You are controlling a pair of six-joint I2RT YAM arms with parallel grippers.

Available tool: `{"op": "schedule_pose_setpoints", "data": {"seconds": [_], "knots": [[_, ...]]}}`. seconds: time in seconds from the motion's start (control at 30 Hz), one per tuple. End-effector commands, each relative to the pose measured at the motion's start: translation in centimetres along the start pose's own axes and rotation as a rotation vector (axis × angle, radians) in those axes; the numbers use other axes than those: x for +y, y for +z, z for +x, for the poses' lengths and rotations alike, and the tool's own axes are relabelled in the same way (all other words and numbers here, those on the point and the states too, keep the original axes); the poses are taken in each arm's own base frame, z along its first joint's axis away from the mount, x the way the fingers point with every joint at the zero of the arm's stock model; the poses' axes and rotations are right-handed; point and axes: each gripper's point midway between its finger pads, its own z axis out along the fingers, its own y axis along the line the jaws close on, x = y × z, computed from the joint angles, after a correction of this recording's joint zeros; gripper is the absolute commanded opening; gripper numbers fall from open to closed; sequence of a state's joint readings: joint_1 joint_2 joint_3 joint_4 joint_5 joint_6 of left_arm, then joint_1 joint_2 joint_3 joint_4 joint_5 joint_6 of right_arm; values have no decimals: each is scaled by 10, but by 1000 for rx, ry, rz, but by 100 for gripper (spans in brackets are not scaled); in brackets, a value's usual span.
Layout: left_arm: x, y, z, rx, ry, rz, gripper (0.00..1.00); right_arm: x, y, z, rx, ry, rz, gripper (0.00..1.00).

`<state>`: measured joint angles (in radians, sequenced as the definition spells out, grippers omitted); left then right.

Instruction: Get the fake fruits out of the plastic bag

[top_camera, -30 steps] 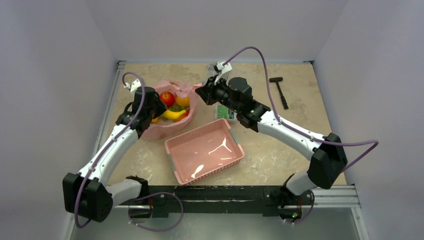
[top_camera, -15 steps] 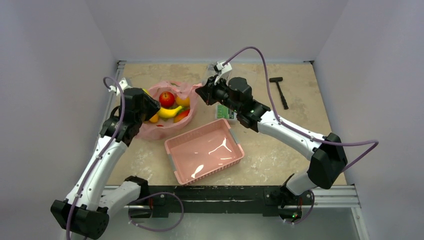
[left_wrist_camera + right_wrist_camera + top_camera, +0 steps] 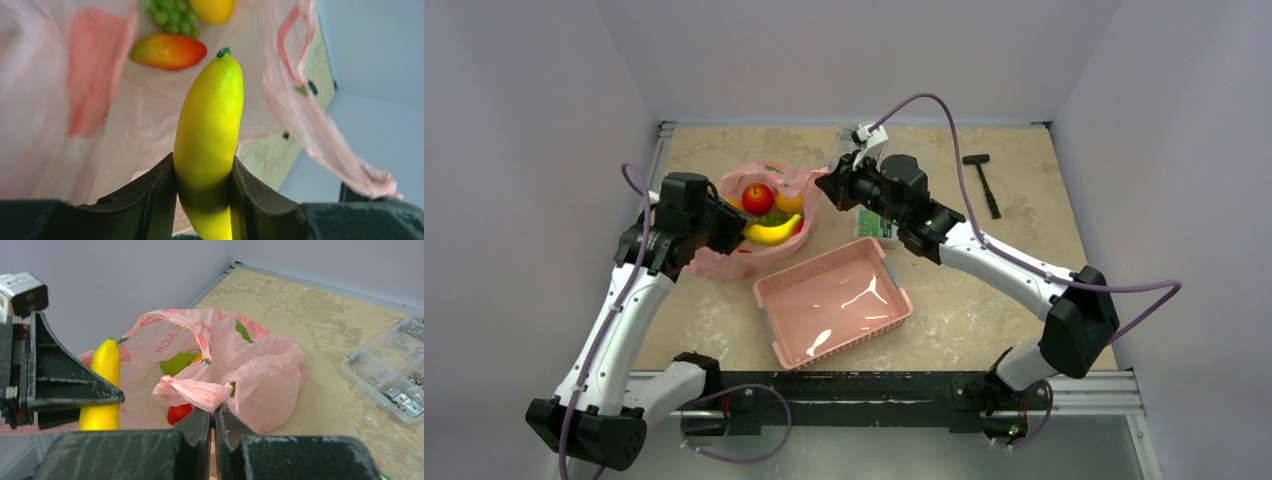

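Note:
The pink plastic bag (image 3: 724,258) lies open at the table's left, holding a red apple (image 3: 758,197), an orange piece (image 3: 790,202) and green grapes (image 3: 773,217). My left gripper (image 3: 736,228) is shut on the yellow banana (image 3: 773,233) and holds it over the bag's mouth. The left wrist view shows the banana (image 3: 210,125) between the jaws, with a red-orange fruit (image 3: 168,51) and grapes (image 3: 172,15) below. My right gripper (image 3: 832,184) is shut on the bag's handle (image 3: 192,391) at the bag's right rim and holds it up.
A rigid pink basket (image 3: 879,318) stands in front of the bag near the table's middle. A clear parts box (image 3: 874,224) lies under the right arm; it also shows in the right wrist view (image 3: 395,375). A black hammer (image 3: 984,182) lies at the back right.
My left arm swung to the front and to the left, and lifted the banana off the fruit pile toward the bag's front edge. The right gripper has held still on the handle.

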<state>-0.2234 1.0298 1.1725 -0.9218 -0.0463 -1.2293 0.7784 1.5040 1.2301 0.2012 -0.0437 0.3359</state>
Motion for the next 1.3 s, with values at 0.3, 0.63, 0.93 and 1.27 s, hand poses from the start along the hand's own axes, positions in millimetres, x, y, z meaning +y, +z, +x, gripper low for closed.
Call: {"op": "schedule_pose_setpoints", "data": {"seconds": [0.3, 0.63, 0.93, 1.27], "knots": [[2, -10, 110, 125, 611, 234, 0, 8, -19, -27, -67, -5, -14, 0], [36, 45, 142, 107, 900, 289, 0, 4, -22, -23, -49, -11, 5, 0], [53, 39, 187, 403, 1084, 348, 0, 4, -24, -25, -54, -15, 7, 0], [104, 49, 172, 422, 1103, 101, 13, 6, -19, -19, -38, -11, -7, 0]]}}
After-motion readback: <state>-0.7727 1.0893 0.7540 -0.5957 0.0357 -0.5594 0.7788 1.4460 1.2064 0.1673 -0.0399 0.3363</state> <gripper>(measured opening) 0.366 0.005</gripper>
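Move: The left hand already holds the banana above the near side of the open plastic bag; the basket's middle lies about 10 cm back, 18 cm to its right and some 21 cm below. The red fruit in the bag is about 12 cm ahead and 2 cm right, the orange 11 cm ahead and 9 cm right, both roughly 20 cm down. From the right hand the basket is about 17 cm back, 2 cm left and 27 cm down. Keeping its grip on the banana, the left hand swings back and to the right, away from the bag and towards the basket, then sinks mostly straight down and finally eases farther back, ending some 15 cm lower while the wrist turns about 60 degrees clockwise and its left side tips up. The right hand still pinches the bag's gathered edge, easing only about a centimetre each back, right and up. ##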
